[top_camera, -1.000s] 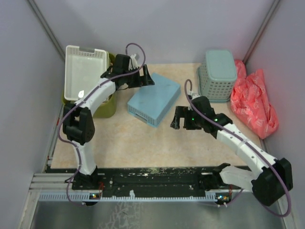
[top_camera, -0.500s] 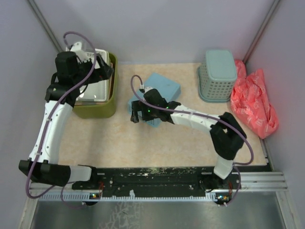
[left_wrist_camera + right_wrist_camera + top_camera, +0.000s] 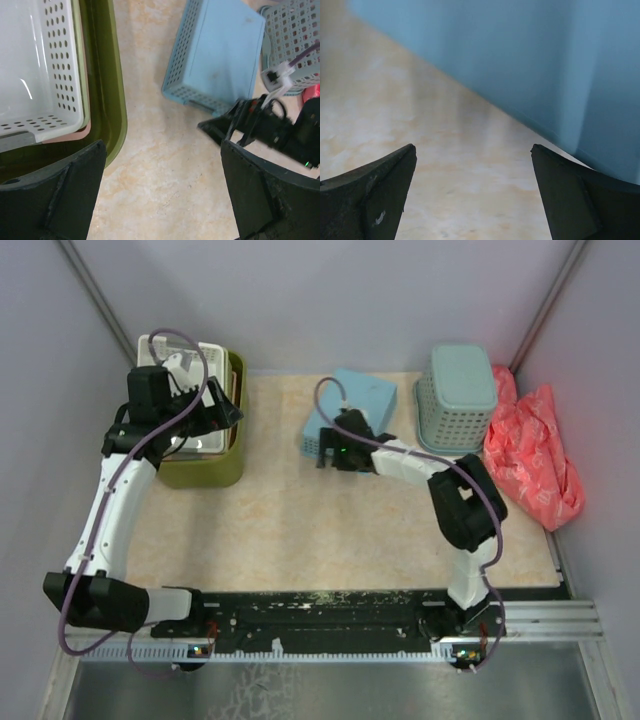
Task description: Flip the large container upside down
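Observation:
The large container (image 3: pixel 210 468) is a deep olive-green tub standing upright at the back left, with a white perforated tray (image 3: pixel 205 360) nested inside it. In the left wrist view its green rim (image 3: pixel 107 95) curves round the white tray (image 3: pixel 30 75). My left gripper (image 3: pixel 225 412) hangs open just over the tub's right rim. Bare table shows between its fingers, and the left gripper (image 3: pixel 162 150) holds nothing. My right gripper (image 3: pixel 322 450) is open and low at the near-left corner of an overturned blue basket (image 3: pixel 362 395), not touching the tub. The right gripper (image 3: pixel 472 150) is empty too.
The blue basket (image 3: pixel 220 55) lies bottom up near the back middle, beside a pale teal perforated basket (image 3: pixel 457 400). A red plastic bag (image 3: pixel 530 455) sits at the right wall. A pale green rim (image 3: pixel 82 75) and a pink edge (image 3: pixel 75 137) show under the white tray.
The left arm swung from the blue basket back over the tub, and the white tray stayed as it was in it. The right arm moved left and back; the blue basket slid back right.

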`<action>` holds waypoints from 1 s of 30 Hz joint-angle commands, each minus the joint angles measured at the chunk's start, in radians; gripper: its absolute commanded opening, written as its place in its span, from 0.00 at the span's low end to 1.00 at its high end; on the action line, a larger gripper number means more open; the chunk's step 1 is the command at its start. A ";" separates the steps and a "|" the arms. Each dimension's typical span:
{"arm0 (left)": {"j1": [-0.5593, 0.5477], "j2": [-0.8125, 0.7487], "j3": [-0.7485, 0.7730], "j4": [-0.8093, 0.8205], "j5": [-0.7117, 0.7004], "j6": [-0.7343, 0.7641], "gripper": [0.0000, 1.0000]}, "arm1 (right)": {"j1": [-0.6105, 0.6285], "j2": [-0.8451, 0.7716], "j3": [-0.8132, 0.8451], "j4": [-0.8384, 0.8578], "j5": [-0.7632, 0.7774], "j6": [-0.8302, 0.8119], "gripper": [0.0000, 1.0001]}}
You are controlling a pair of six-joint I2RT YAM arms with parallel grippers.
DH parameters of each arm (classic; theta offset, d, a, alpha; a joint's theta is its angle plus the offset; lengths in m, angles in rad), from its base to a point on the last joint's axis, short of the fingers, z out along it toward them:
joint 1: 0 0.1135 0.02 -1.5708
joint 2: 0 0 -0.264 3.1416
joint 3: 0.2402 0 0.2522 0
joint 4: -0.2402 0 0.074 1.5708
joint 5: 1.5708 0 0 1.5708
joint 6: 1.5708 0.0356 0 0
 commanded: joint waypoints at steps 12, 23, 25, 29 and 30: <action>-0.003 -0.063 -0.034 0.034 0.095 0.012 1.00 | -0.002 -0.186 -0.004 0.080 0.126 0.000 0.98; -0.002 -0.141 -0.038 -0.019 -0.040 -0.002 1.00 | 0.017 0.318 0.658 -0.083 0.173 0.006 0.98; -0.002 -0.156 -0.057 -0.010 -0.031 -0.015 1.00 | 0.017 0.429 0.815 -0.120 0.169 -0.003 0.98; -0.002 -0.188 -0.094 0.016 -0.007 -0.037 1.00 | 0.012 0.593 1.060 -0.210 0.206 0.016 0.98; -0.002 -0.192 -0.097 0.016 -0.004 -0.039 1.00 | 0.007 0.616 1.096 -0.247 0.222 0.034 0.98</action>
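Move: The blue basket lies bottom-up with its middle about 9 cm ahead of the right hand and 6 cm to its right, roughly at hand height, its near side close to the fingers. From that hand the green bin is about 28 cm left and 8 cm ahead, and the teal basket some 30 cm right and 9 cm ahead. From the raised left hand the blue basket is about 27 cm right, 8 cm ahead and 26 cm lower. The open right hand sweeps fast to the right, about 14 cm with a little forward, across the blue basket's near side and seeming to nudge it, then lifts and swings back left past its start and on forward around the basket's left side, dipping slightly into the gap before the green bin, some 14 cm farther out than it began, with its fingers tipped up about 15 degrees. The left hand, still open over the green bin, draws back about 4 cm and, after a small dip, rises slightly. ##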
